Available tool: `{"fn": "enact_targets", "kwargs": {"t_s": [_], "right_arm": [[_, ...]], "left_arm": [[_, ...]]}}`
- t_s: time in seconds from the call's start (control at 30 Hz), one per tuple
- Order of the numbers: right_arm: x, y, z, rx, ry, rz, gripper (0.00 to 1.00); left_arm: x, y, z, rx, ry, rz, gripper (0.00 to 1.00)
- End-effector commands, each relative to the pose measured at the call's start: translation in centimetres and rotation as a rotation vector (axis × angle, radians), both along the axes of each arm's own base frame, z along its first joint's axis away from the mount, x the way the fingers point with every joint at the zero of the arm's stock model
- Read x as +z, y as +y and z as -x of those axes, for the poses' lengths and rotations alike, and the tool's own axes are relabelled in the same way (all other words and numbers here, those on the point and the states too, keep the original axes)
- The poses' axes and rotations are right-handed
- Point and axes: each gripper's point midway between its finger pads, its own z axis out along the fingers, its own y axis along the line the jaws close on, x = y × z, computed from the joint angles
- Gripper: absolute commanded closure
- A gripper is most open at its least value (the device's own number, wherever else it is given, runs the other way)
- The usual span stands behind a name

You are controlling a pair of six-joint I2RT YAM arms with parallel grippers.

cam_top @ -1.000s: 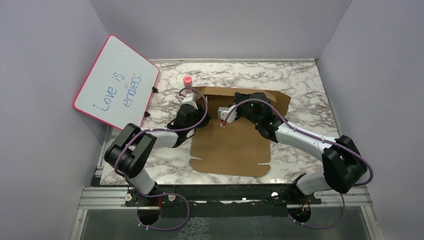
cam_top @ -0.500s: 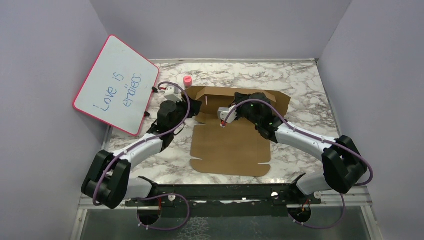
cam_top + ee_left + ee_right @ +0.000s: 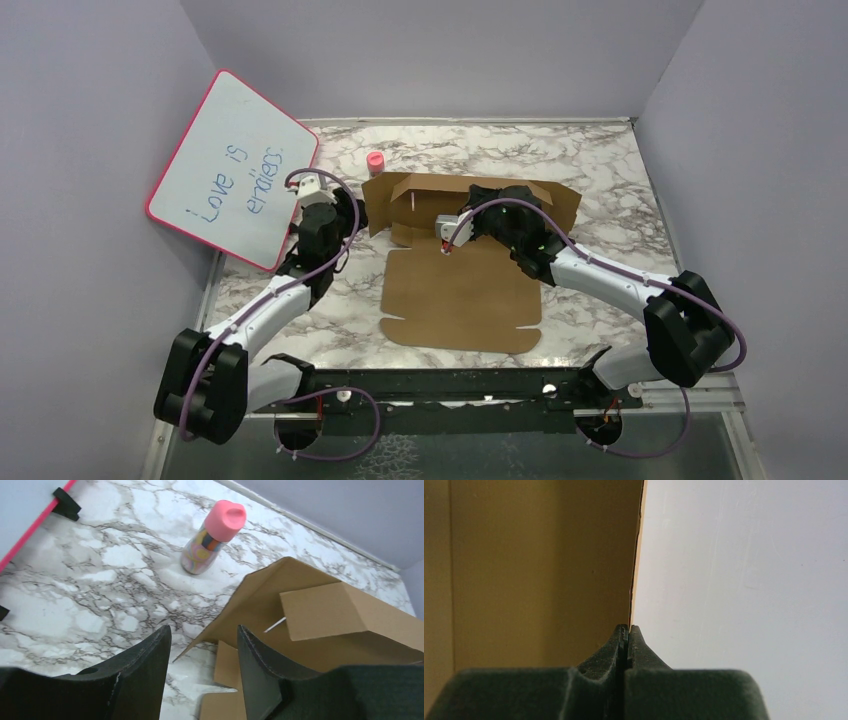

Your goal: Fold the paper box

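Note:
The paper box (image 3: pixel 460 290) is a brown cardboard sheet lying flat at mid-table, with its far panel and flaps (image 3: pixel 325 610) raised. My right gripper (image 3: pixel 446 246) sits at the top edge of that raised part. It is shut, and a thin cardboard edge (image 3: pixel 636 555) runs straight down into its fingertips (image 3: pixel 628 626). My left gripper (image 3: pixel 312 195) hangs left of the box, close to the whiteboard and clear of the cardboard. Its jaws stand open (image 3: pixel 204 630) with marble tabletop and part of the cardboard in view between them.
A pink-capped bottle (image 3: pixel 375 160) stands just beyond the box's far left corner, and the left wrist view shows the bottle (image 3: pixel 212 537) ahead. A pink-framed whiteboard (image 3: pixel 235 170) leans at the left wall. Grey walls enclose the marble table (image 3: pixel 600 180).
My left gripper has let go of the box's left flap, opened, and drawn back left toward the whiteboard. The flap stays raised. The right arm has not moved.

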Motion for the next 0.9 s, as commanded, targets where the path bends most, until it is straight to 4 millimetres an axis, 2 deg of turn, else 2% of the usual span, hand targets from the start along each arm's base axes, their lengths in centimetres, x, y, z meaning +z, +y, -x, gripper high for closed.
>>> {"fn": "enact_targets", "kwargs": {"t_s": [0.0,0.27,0.5,0.63,0.87], "right_arm": [[-0.1,0.4,0.4,0.018,-0.002,0.005,0.99],[-0.1,0.5,0.5,0.022,0.000,0.008,0.99],[0.2,0.6,0.5,0.027,-0.004,0.003,0.99],[0.1,0.6,0.6,0.029,0.000,0.001,0.99],[0.0,0.5,0.5,0.021,-0.004,0.010,0.99]], "left_arm": [[-1.9,2.3,-0.7,0.057,0.022,-0.087,0.47],[-1.8,-0.2,-2.3,-0.132,-0.059,-0.133,0.44],[-2.5,-0.7,-3.5,-0.211,-0.087,-0.175,0.48],[-3.2,-1.2,-4.4,-0.250,-0.076,-0.184,0.60],[-1.8,-2.8,-3.4,-0.336,-0.117,-0.150,0.97]]}}
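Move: The upright outer edge of the box's left flap stands about 3 cm ahead of the open left gripper, 2 cm to its right and 5 cm lower. The pink-capped jar is some 11 cm ahead, 4 cm right and 11 cm below; the far wall's folded tab lies roughly 7 cm ahead, 10 cm right and 5 cm down. From the right gripper, that flap edge is about 22 cm left, 2 cm ahead and 8 cm below. Bring the left gripper down about 5 cm and some 3 cm forward to the left flap's outer edge, swinging slightly left first, then back right. Turn it clockwise about 15 degrees and let its left side rise some 10; keep the fingers open until late, then pinch the edge. Hold the right gripper still on its cardboard edge. ##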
